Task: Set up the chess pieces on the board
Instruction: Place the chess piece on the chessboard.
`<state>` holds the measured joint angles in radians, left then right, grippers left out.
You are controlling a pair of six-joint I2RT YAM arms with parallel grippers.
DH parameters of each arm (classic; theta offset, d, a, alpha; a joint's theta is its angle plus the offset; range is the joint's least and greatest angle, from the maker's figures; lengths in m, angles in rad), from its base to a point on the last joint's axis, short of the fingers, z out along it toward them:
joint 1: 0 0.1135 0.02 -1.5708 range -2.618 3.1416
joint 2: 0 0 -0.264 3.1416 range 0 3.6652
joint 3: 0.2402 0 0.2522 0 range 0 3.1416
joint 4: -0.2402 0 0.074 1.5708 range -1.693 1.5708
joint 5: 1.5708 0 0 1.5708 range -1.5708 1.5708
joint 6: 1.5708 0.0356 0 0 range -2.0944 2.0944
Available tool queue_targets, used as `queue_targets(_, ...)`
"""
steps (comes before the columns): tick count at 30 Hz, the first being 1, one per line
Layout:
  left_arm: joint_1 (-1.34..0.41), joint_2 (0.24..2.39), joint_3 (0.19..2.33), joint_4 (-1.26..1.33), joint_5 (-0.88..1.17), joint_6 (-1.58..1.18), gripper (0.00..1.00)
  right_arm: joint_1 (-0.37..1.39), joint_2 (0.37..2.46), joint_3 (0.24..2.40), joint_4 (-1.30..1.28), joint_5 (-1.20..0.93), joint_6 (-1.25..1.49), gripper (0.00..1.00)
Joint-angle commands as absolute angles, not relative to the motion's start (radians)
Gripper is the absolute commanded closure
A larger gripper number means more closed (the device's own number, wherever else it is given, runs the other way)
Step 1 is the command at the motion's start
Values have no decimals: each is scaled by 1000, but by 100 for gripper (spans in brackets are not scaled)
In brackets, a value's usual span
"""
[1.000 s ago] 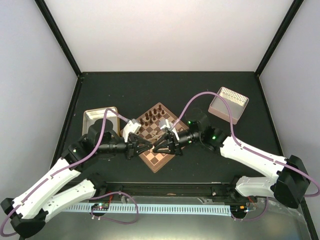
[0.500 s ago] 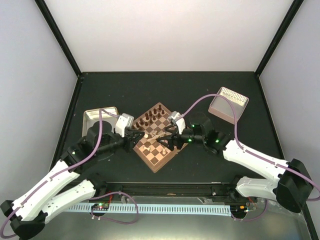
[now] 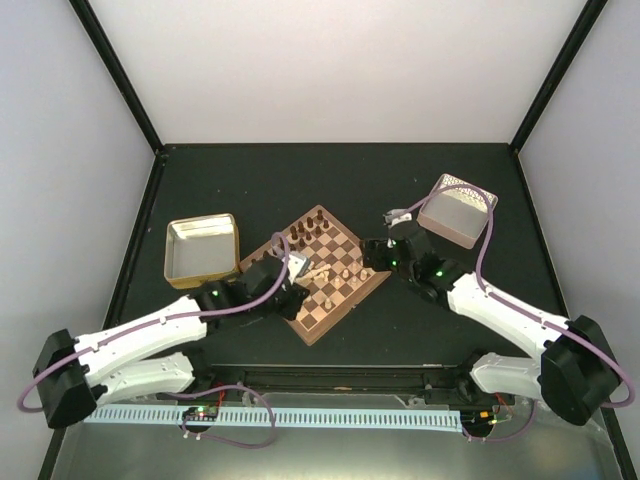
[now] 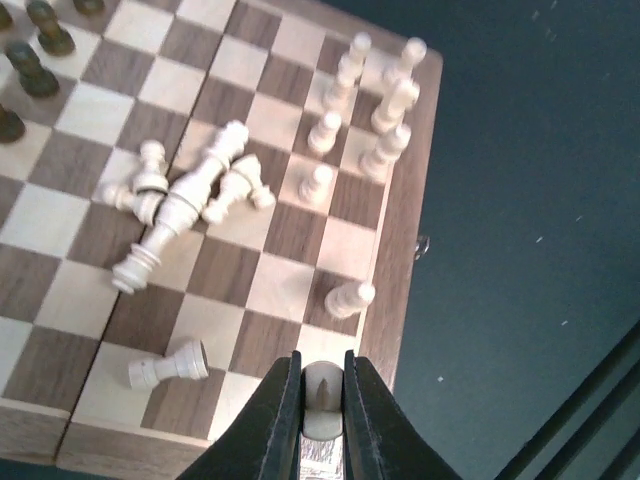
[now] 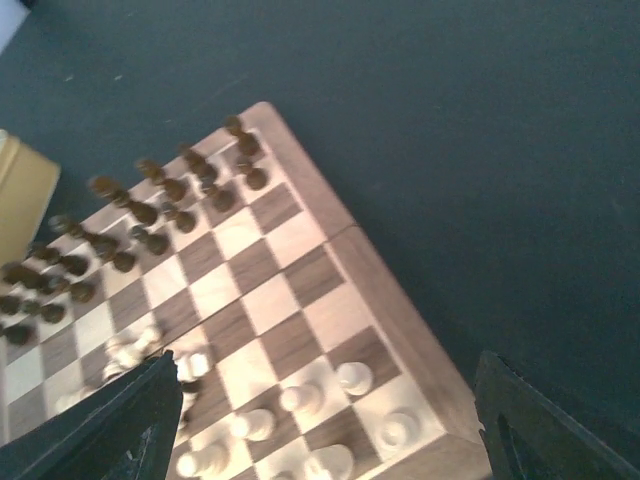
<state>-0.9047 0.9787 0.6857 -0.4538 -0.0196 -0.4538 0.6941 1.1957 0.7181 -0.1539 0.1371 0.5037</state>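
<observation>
The board [image 3: 326,312] lies as a diamond between the arms. Dark chess pieces [image 5: 150,215] stand in rows along its far left side. Several pale chess pieces [image 4: 375,110] stand by the right edge, and a heap of pale ones [image 4: 190,200] lies toppled mid-board. One more lies flat near the front [image 4: 168,365]. My left gripper [image 4: 322,358] is shut on a pale piece [image 4: 322,388], low over the board's near edge squares. My right gripper [image 5: 330,430] is open and empty, above the board's right corner, its fingers [image 5: 135,425] spread wide well above the standing pale pieces [image 5: 300,398].
A shallow yellowish metal tray [image 3: 200,250] sits left of the board. A pinkish bin [image 3: 457,210] sits at the back right, close behind the right arm. Black tabletop surrounds the board, with dark frame posts at the back corners.
The right gripper opened and drew back right, off the board's centre to its right corner. The left gripper, still shut on its pale piece, moved toward the board's near side.
</observation>
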Motion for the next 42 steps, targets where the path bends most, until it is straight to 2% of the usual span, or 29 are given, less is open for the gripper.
queue_targets(1, -998, 1010, 651, -391, -192, -502, 98, 652, 1187, 689, -164, 210, 588, 19)
queue_targets(10, -1081, 1079, 559, -237, -114, -528, 98, 616, 1201, 680, -155, 193, 600, 19)
queue_targets(26, -1126, 1254, 548, -164, -260, -574, 96, 583, 1207, 675, -161, 146, 605, 19)
queue_targets(33, -1126, 1261, 534, -147, -232, -560, 88, 580, 1212, 678, -163, 136, 603, 19)
queue_targets(38, -1127, 1236, 522, -141, -205, -547, 73, 580, 1213, 678, -162, 127, 604, 19)
queue_targets(42, -1127, 1195, 515, -141, -208, -551, 56, 579, 1209, 678, -161, 112, 601, 19)
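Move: The left hand still pinches a white chess piece; its free square, beside the board's near right rim and close to the near corner, lies about 2 cm back, 3 cm right and 11 cm below. A standing white piece is next along that rim, level with the hand and 5 cm right. A toppled white piece lies roughly 3 cm ahead, 2 cm left, the fallen pile 8 cm ahead, 4 cm right. From the right hand the square is some 14 cm back, 11 cm left. The left hand keeps its pinch on the white piece and sets it down on the free rim square, sinking about 9 cm while easing back and right and tilting slightly; it pauses there, then the fingers part to either side of the piece. The right hand, empty and open, draws some 4 cm to its right, sinks a little and turns slightly clockwise. ##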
